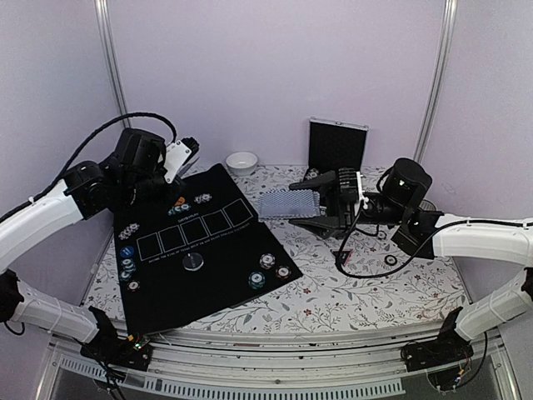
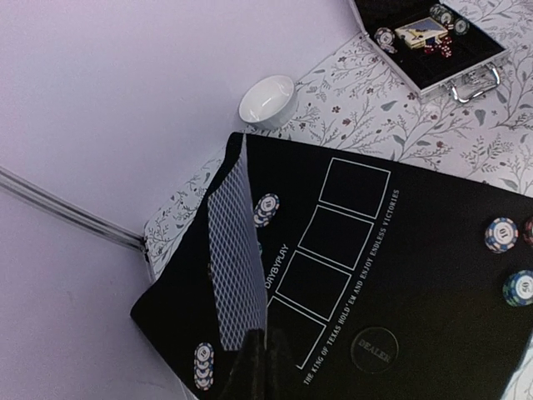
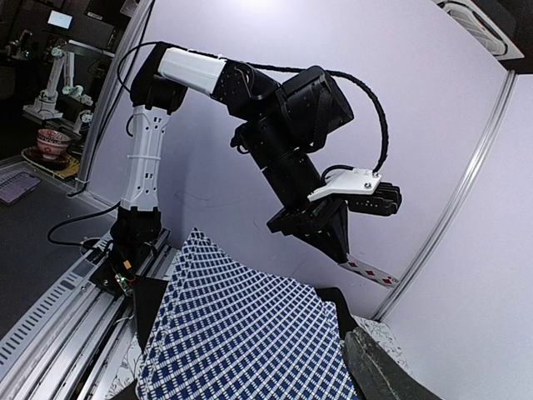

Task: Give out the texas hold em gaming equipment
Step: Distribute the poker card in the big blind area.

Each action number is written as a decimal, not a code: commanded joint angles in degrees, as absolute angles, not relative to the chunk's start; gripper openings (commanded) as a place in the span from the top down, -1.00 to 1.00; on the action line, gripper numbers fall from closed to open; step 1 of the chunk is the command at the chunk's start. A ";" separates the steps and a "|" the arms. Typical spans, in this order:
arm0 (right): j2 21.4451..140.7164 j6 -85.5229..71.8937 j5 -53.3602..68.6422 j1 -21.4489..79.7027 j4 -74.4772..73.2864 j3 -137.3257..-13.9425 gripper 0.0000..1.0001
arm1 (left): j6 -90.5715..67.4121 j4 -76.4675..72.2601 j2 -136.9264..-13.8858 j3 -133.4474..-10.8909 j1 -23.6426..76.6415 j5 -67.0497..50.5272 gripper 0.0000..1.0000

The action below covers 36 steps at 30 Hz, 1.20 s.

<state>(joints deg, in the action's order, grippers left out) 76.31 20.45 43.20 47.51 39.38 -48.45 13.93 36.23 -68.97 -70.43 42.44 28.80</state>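
Observation:
My left gripper is shut on one playing card, held edge-up above the left end of the black mat; the right wrist view shows this card's red-pip face. My right gripper holds a fanned stack of blue-grey backed cards, just right of the mat, with one finger beside the fan. Poker chips lie on the mat's near right and more chips along its left edge. The round dealer button lies below the row of squares.
A small white bowl stands behind the mat near the back wall. The silver-edged black case stands open at the back, with chips and cards inside. A floral tablecloth covers the table, and a black cable hangs in a loop from my right arm.

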 commanded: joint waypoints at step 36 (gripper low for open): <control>74.80 21.49 45.48 45.33 39.17 -47.79 -0.18 | 10.91 22.54 -90.77 -62.69 13.77 29.66 1.00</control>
<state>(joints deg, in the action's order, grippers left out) 76.12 21.50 44.34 45.93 38.57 -47.51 10.72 26.63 -85.19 -58.92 15.84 30.98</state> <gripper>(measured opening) 0.591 0.007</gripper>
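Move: The left hand already pinches a poker card; the big blind disc, marking the big blind area, is about 28 cm ahead of it, 12 cm left and 29 cm below. The blue chip stack is roughly 4 cm nearer than the disc and 1 cm to its right, and the white chip stack is some 10 cm right of the disc and 1 cm farther out. From the right hand, the disc is around 42 cm ahead, 47 cm left and 34 cm below. With the poker card kept pinched in its shut fingers, the left hand swings about 16 cm left while sinking nearly as far, down towards the mat and the big blind area, with a smaller forward reach that comes mostly in the second half. On the way the wrist turns some 30 degrees counter-clockwise and its fingers tip further down, while the right hand keeps hold of the deck and all but stays in place. ##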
